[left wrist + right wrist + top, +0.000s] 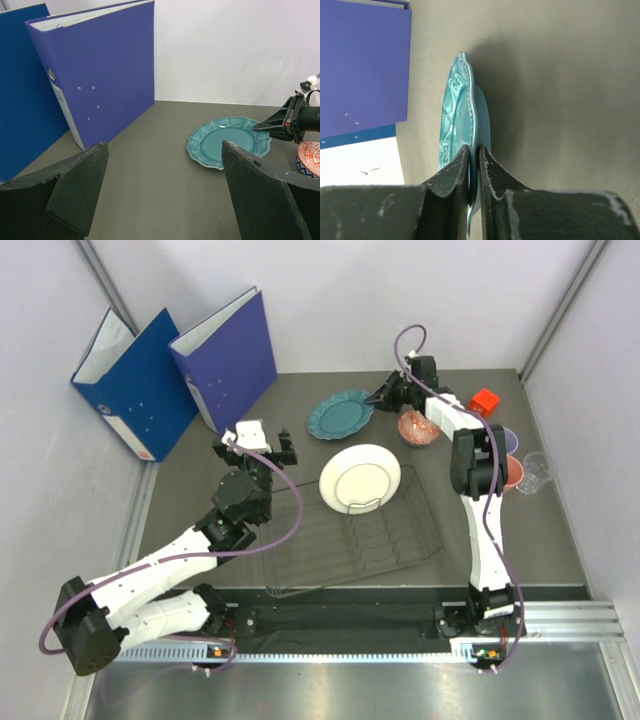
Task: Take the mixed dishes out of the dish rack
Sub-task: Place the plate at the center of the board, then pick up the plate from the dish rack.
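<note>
The teal plate (340,414) is held tilted, its right rim off the table behind the dish rack (400,540). My right gripper (383,395) is shut on its right rim; the right wrist view shows both jaws pinching the plate's edge (457,115) at the gripper (474,150). It also shows in the left wrist view (230,141), with the right gripper (272,125) at its rim. The white plate (360,477) stands in the rack's far end. My left gripper (265,445) is open and empty left of the rack (165,190). The red-patterned bowl (418,428) sits right of the teal plate.
Two blue binders (175,370) stand at the back left, the purple-blue one (100,75) close ahead of the left gripper. A red block (485,401), a lavender cup (506,438), a salmon-pink cup (515,471) and a clear glass (538,472) sit at the right.
</note>
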`<state>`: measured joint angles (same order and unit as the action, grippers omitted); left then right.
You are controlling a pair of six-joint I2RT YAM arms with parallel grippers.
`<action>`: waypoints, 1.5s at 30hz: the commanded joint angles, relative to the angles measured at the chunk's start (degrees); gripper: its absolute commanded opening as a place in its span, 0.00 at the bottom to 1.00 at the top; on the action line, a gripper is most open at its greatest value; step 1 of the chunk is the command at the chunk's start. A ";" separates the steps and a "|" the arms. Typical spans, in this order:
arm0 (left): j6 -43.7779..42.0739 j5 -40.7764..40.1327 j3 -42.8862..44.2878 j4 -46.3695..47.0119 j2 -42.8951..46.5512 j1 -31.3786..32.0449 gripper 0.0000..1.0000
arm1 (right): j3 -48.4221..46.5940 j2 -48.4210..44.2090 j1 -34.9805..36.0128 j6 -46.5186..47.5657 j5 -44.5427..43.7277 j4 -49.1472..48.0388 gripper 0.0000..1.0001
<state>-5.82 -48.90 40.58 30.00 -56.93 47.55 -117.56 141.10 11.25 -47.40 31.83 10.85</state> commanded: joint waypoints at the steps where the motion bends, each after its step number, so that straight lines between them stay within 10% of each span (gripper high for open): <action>1: 1.25 0.74 -0.67 0.68 0.32 -0.18 0.99 | -3.03 -2.14 0.97 -0.77 3.50 -4.17 0.00; 7: 1.52 1.09 -0.59 0.06 0.41 -0.18 0.99 | 0.13 -5.12 0.53 -0.68 3.32 -4.87 0.28; 29: 3.54 3.47 1.44 -6.00 0.32 -0.26 0.99 | 13.75 -16.90 -5.09 -0.68 0.86 -5.66 0.55; 39: -0.41 10.39 4.67 -6.26 -3.19 -0.26 0.99 | 26.32 -34.19 -4.04 -17.20 8.24 -36.67 0.56; 45: -5.25 30.16 9.16 -11.10 -6.79 -1.58 0.99 | 36.24 -51.23 -2.37 -17.02 8.77 -41.86 0.56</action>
<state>-7.16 -33.36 45.52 20.32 -62.41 47.09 -85.89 104.92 7.77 -62.74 38.11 -18.65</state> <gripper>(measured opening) 0.991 0.560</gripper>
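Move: The right hand still pinches the teal plate by its right rim, the plate's middle about 8 cm left, 4 cm back and 2 cm below. From this hand the patterned bowl stands some 11 cm right and 6 cm back, and the white plate roughly 20 cm back and 2 cm left, both a little lower. From the empty left hand the teal plate lies about 27 cm ahead, 16 cm right and 23 cm down. Right fingers open off the plate, draw 5 cm right, then climb about 23 cm, backing; left hand swings right. ##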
